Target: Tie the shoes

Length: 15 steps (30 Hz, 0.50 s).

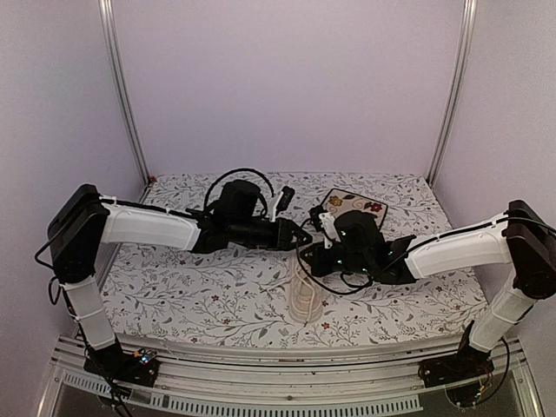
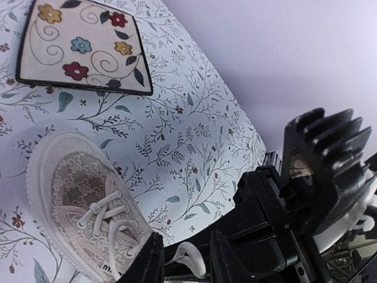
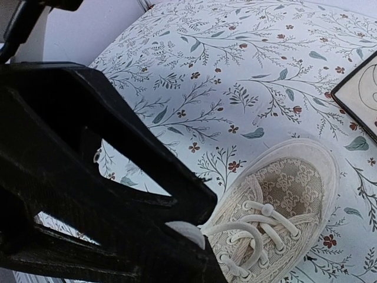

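Observation:
The cream lace-patterned shoe (image 1: 302,300) lies on the floral cloth, toe toward the far edge, its white laces partly loose. Both grippers meet just above its lacing. My left gripper (image 2: 188,262) has its jaws a little apart, and a white lace loop (image 2: 194,259) curls between the two black fingers. My right gripper (image 3: 194,236) is shut on a lace (image 3: 235,227) that runs down to the shoe (image 3: 288,188). In the left wrist view the shoe (image 2: 76,183) shows its toe and its upper eyelets. From above, the left gripper (image 1: 301,236) and the right gripper (image 1: 316,229) almost touch.
A square floral tile (image 1: 352,207) lies behind the shoe to the right, also in the left wrist view (image 2: 82,47) and at the right wrist view's edge (image 3: 362,97). The right arm's black body (image 2: 306,194) crowds close beside my left fingers. Pale walls enclose the table.

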{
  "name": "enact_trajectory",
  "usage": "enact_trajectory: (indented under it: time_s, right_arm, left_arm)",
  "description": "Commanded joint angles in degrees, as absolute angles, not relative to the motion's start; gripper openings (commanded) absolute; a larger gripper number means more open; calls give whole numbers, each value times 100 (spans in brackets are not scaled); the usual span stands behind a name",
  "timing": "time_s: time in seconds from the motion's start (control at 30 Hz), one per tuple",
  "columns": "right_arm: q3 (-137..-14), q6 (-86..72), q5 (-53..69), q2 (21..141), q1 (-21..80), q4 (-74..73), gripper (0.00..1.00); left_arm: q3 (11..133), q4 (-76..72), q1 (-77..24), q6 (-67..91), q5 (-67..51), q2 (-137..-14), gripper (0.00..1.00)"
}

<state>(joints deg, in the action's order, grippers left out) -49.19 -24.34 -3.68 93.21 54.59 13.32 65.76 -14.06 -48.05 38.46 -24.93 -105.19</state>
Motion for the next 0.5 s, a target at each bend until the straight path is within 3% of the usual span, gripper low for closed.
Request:
enact_trajectory:
  time_s: [0.0, 0.07, 0.13, 0.17, 0.33, 0.47]
  right_arm:
    - [-4949, -2349, -246, 9305, 5457, 1657, 2]
    - [-4971, -2339, -261, 9323, 5453, 1650, 2]
    - [-4982, -2346, -304, 9334, 5451, 1633, 4]
    - [-4995, -2342, -344, 9322, 5457, 1581, 9]
    - [-4914, -2372, -515, 8983, 5451, 1210, 58]
    - [-4680, -2495, -559, 8671, 5472, 766, 71]
  left_arm:
    - [6675, -1377, -4749, 3870, -2527, -10589, 22]
    - [6622, -1422, -4751, 3897, -2599, -10608, 16]
    - [6538, -1529, -4754, 3945, -2644, -10581, 1]
    - [6498, -1564, -4755, 3967, -2634, -10559, 0]
    - [6328, -1590, -4727, 3980, -2520, -10437, 0]
    - [6256, -1643, -4723, 3991, -2515, -10433, 0]
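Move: The bight of lace the left hand closes on lies right between its open finger pads, perhaps 1 cm back and 1 cm below its hand point, while the right hand's shut fingertips already hold that lace at their own hand point. From the left hand, the shoe's middle is roughly 4 cm back, 1 cm right and 10 cm below; the flowered mat lies about 20 cm ahead, 15 cm right and 14 cm lower. The left hand stays over the shoe's laces and shuts its partly open fingers fully, pinching the bight of lace that the right fingertips hold, then sinks about 1.5 cm towards the shoe without any real wrist turn. The right hand holds still until that pinch is made, then opens to roughly two thirds, letting go of the lace, and just begins to back off about 1 cm up and to its right. ##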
